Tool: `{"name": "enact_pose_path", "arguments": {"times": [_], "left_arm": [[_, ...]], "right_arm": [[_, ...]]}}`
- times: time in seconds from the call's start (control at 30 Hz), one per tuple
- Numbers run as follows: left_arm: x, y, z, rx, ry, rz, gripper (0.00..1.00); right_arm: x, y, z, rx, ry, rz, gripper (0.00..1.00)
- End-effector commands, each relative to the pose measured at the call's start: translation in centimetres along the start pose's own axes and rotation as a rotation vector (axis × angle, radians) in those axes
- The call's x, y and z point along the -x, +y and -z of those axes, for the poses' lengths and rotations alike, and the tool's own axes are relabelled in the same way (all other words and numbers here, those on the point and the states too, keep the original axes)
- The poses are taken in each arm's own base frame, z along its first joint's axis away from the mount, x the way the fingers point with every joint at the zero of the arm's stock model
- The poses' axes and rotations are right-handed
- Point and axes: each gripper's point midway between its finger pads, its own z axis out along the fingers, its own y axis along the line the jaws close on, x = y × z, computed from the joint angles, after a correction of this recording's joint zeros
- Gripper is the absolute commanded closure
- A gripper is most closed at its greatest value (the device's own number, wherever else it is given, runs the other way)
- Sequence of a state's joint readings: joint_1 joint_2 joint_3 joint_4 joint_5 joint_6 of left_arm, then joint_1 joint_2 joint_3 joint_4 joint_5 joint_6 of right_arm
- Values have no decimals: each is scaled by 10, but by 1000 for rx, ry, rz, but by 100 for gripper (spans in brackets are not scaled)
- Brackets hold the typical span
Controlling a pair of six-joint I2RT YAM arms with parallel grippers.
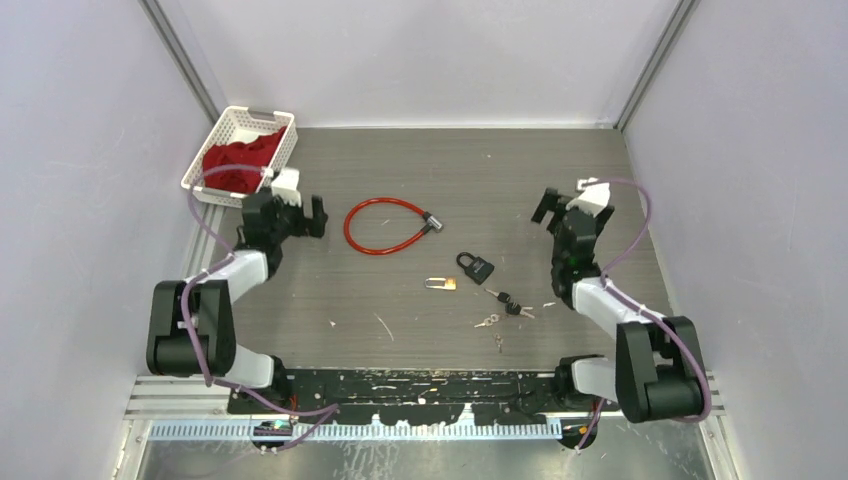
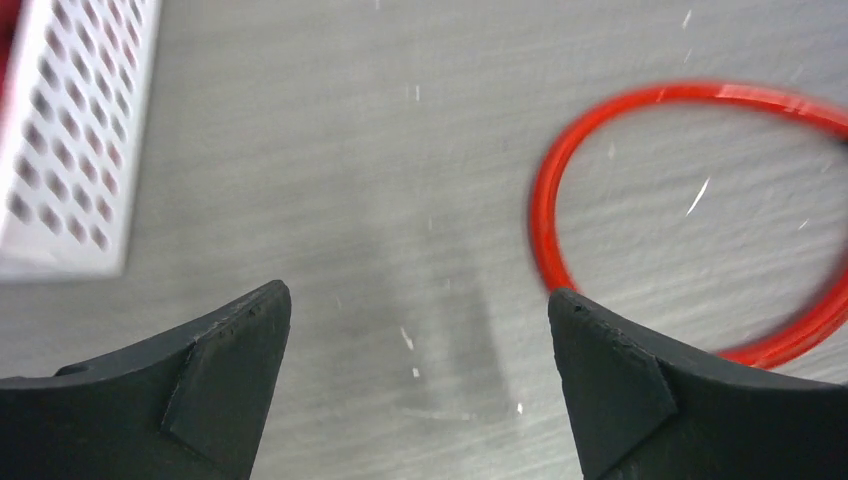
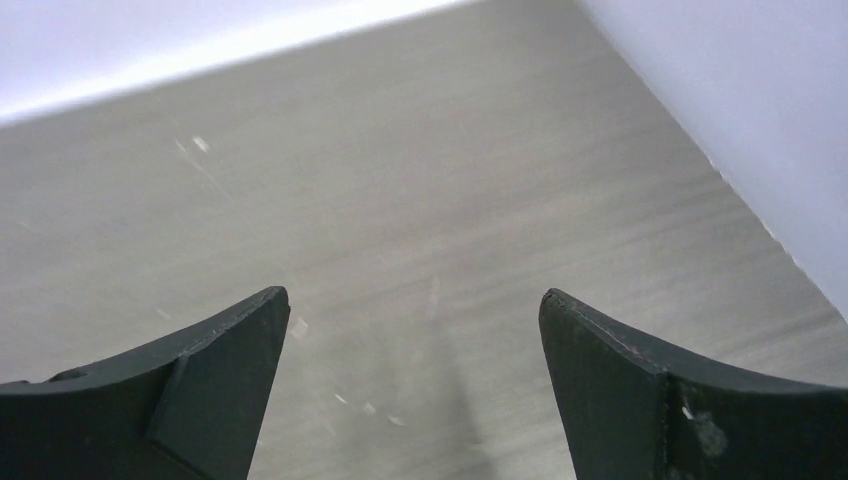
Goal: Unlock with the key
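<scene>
A small black padlock (image 1: 476,266) lies shut on the grey table near the middle. Just right of it is a bunch of black-headed keys (image 1: 510,302), and a smaller silver key set (image 1: 488,322) lies nearer the front. A brass piece (image 1: 440,283) sits left of the padlock. My left gripper (image 1: 308,215) (image 2: 420,300) hovers open over bare table, left of a red cable lock (image 1: 385,226) (image 2: 541,212). At the right my right gripper (image 1: 566,200) (image 3: 412,297) stands open, facing the far right corner, with nothing between its fingers. Padlock and keys are out of both wrist views.
A white perforated basket (image 1: 226,128) (image 2: 70,140) holding red pieces stands at the back left, close behind the left arm. Pale walls (image 3: 740,110) enclose the table on three sides. Small scraps dot the table's front.
</scene>
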State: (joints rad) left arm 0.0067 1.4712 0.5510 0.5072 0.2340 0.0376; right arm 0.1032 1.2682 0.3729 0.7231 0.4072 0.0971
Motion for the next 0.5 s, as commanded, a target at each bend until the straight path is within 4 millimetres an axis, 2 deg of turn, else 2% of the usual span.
{"name": "enact_pose_path", "arguments": {"times": [0.0, 0.03, 0.13, 0.2, 0.3, 0.33, 0.43, 0.47], "left_arm": [[35, -16, 21, -112, 114, -30, 1], [38, -19, 24, -129, 130, -32, 1], [49, -27, 35, -181, 164, -29, 1], [54, -32, 40, -207, 181, -18, 0], [57, -39, 46, -235, 201, 12, 1], [59, -42, 48, -253, 205, 17, 1], [60, -47, 52, -285, 235, 19, 1], [59, -48, 54, -294, 251, 19, 1]], "right_arm": [[30, 21, 3, 25, 103, -165, 0], [26, 23, 8, 19, 170, -210, 0], [29, 55, 26, 193, 264, -258, 0], [19, 62, 42, 229, 332, -280, 0], [-8, 67, 69, 223, 439, -212, 0], [-20, 76, 82, 247, 474, -173, 0], [-44, 89, 112, 282, 522, -104, 6], [-49, 92, 120, 298, 533, -108, 12]]}}
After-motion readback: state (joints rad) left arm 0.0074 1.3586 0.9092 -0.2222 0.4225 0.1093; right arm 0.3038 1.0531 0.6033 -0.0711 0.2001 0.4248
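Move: The black padlock lies about 14 cm to the right hand's left, some 8 cm back and 11 cm below; the two black-headed keys are about 10 cm left and 13 cm back, and the brass padlock some 23 cm left and 10 cm back. From the left hand the black padlock is about 32 cm right and 9 cm back, 7 cm down, with the red cable lock's loop between, some 15 cm right and nearly level ahead. Up first, some 6 cm and slightly forward, then the empty right hand sweeps about 11 cm left, coming back and down towards the black padlock and keys while it rolls left side up, tips down and turns counter-clockwise, fingers still open. The left hand climbs about 8 cm, then eases back and right, sinking a little, its open fingers tipping down and turning slightly clockwise. ##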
